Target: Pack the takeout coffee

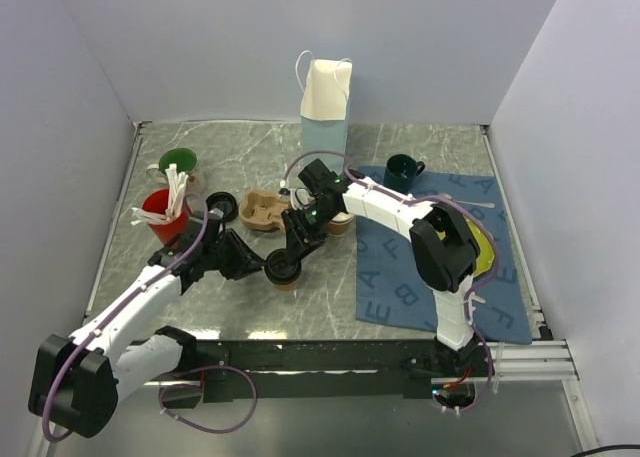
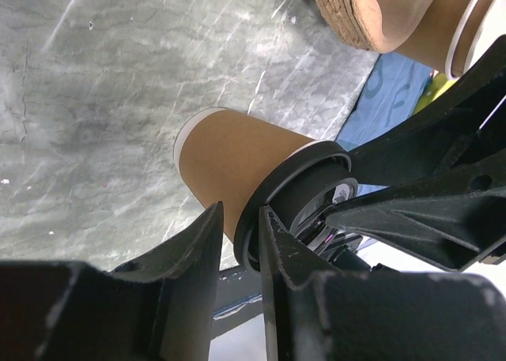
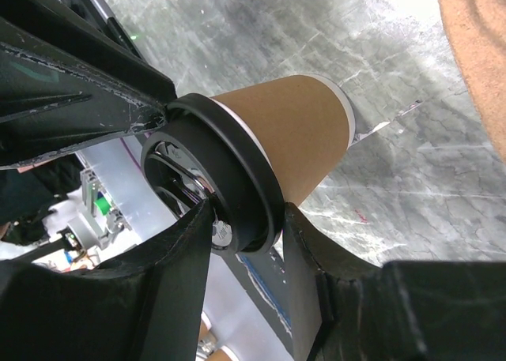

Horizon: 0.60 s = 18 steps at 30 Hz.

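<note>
The takeout coffee (image 1: 285, 271) is a tan paper cup (image 2: 229, 159) with a black lid (image 3: 229, 163), and it rests on the marble table (image 1: 330, 287) near the middle. My right gripper (image 1: 297, 245) reaches down from behind and is shut on the lid, one finger on its top face and the other under its rim (image 3: 247, 211). My left gripper (image 1: 268, 267) comes in from the left. Its narrow jaws straddle the lid's rim (image 2: 239, 212), and a slit of light shows between one finger (image 2: 207, 242) and the rim.
A white paper bag (image 1: 325, 102) stands at the back centre. A cardboard cup carrier (image 1: 262, 212), a red cup with stirrers (image 1: 165, 212) and a green-topped cup (image 1: 178, 164) sit at the left. A dark green mug (image 1: 402, 172) stands on the blue mat (image 1: 400, 277).
</note>
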Each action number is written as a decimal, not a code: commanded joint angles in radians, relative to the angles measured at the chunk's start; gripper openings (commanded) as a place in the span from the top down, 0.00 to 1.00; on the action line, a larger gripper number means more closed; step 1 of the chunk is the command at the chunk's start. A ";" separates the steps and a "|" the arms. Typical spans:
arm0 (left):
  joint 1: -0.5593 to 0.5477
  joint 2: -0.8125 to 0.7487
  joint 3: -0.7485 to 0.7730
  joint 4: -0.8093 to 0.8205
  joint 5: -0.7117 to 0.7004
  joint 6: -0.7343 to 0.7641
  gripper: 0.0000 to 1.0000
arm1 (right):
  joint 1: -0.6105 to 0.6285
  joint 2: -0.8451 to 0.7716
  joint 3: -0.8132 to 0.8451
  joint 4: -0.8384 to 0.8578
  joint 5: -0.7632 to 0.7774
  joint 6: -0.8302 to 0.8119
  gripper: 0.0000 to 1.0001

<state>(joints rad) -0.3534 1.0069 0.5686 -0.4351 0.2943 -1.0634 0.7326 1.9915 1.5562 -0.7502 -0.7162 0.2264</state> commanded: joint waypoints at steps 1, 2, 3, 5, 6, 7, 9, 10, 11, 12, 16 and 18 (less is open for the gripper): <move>-0.041 0.108 -0.042 -0.163 -0.234 0.003 0.71 | 0.002 0.032 -0.077 0.000 0.127 -0.055 0.71; -0.047 0.122 -0.039 -0.165 -0.244 0.002 0.71 | 0.002 0.033 -0.081 0.003 0.130 -0.055 0.71; -0.051 0.148 -0.033 -0.180 -0.250 0.003 0.71 | 0.002 0.035 -0.084 0.005 0.136 -0.053 0.72; -0.061 0.159 -0.012 -0.189 -0.257 0.005 0.71 | 0.002 0.030 -0.081 0.005 0.135 -0.055 0.72; -0.059 0.156 -0.003 -0.200 -0.254 0.011 0.71 | 0.002 0.026 -0.079 0.005 0.126 -0.055 0.72; -0.059 0.148 0.025 -0.206 -0.251 0.013 0.70 | 0.004 0.017 -0.068 0.003 0.117 -0.052 0.72; -0.059 0.116 0.063 -0.218 -0.228 0.022 0.67 | 0.004 0.007 -0.053 -0.001 0.106 -0.042 0.72; -0.059 0.107 0.109 -0.229 -0.221 0.028 0.62 | 0.004 -0.003 -0.036 -0.006 0.098 -0.036 0.72; -0.061 0.099 0.135 -0.235 -0.215 0.037 0.59 | 0.004 -0.006 -0.028 -0.006 0.095 -0.033 0.72; -0.059 0.090 0.190 -0.243 -0.205 0.055 0.56 | 0.004 -0.007 -0.019 -0.012 0.092 -0.026 0.72; -0.058 0.093 0.312 -0.297 -0.198 0.134 0.39 | 0.004 0.012 0.041 -0.046 0.083 -0.039 0.71; -0.056 0.096 0.358 -0.303 -0.204 0.187 0.34 | 0.001 0.018 0.057 -0.063 0.084 -0.054 0.71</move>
<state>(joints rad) -0.4122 1.1072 0.8066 -0.6838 0.1329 -0.9913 0.7269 1.9854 1.5658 -0.7658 -0.7055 0.2317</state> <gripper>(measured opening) 0.610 0.446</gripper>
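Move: Right at the left fingertips, the black lid sits on the paper coffee cup, its middle roughly 4 cm to the right, level fore and aft and at about fingertip height. From that hand the cup carrier lies some 14 cm ahead and 4 cm right, and a spare black lid some 16 cm ahead and 10 cm left, both about 9 cm lower. From the right hand the cup's lid is about 3 cm back and 3 cm left, at fingertip height. Bearing briefly right and forward on the lid's rim by barely 1 cm, the left hand then opens its fingers to about twice their gap and comes free, rising some 2 cm and drawing left, away from the cup, as its left side rolls up about 10 degrees. The right fingers keep their hold on the lid's rim, practically in place. ##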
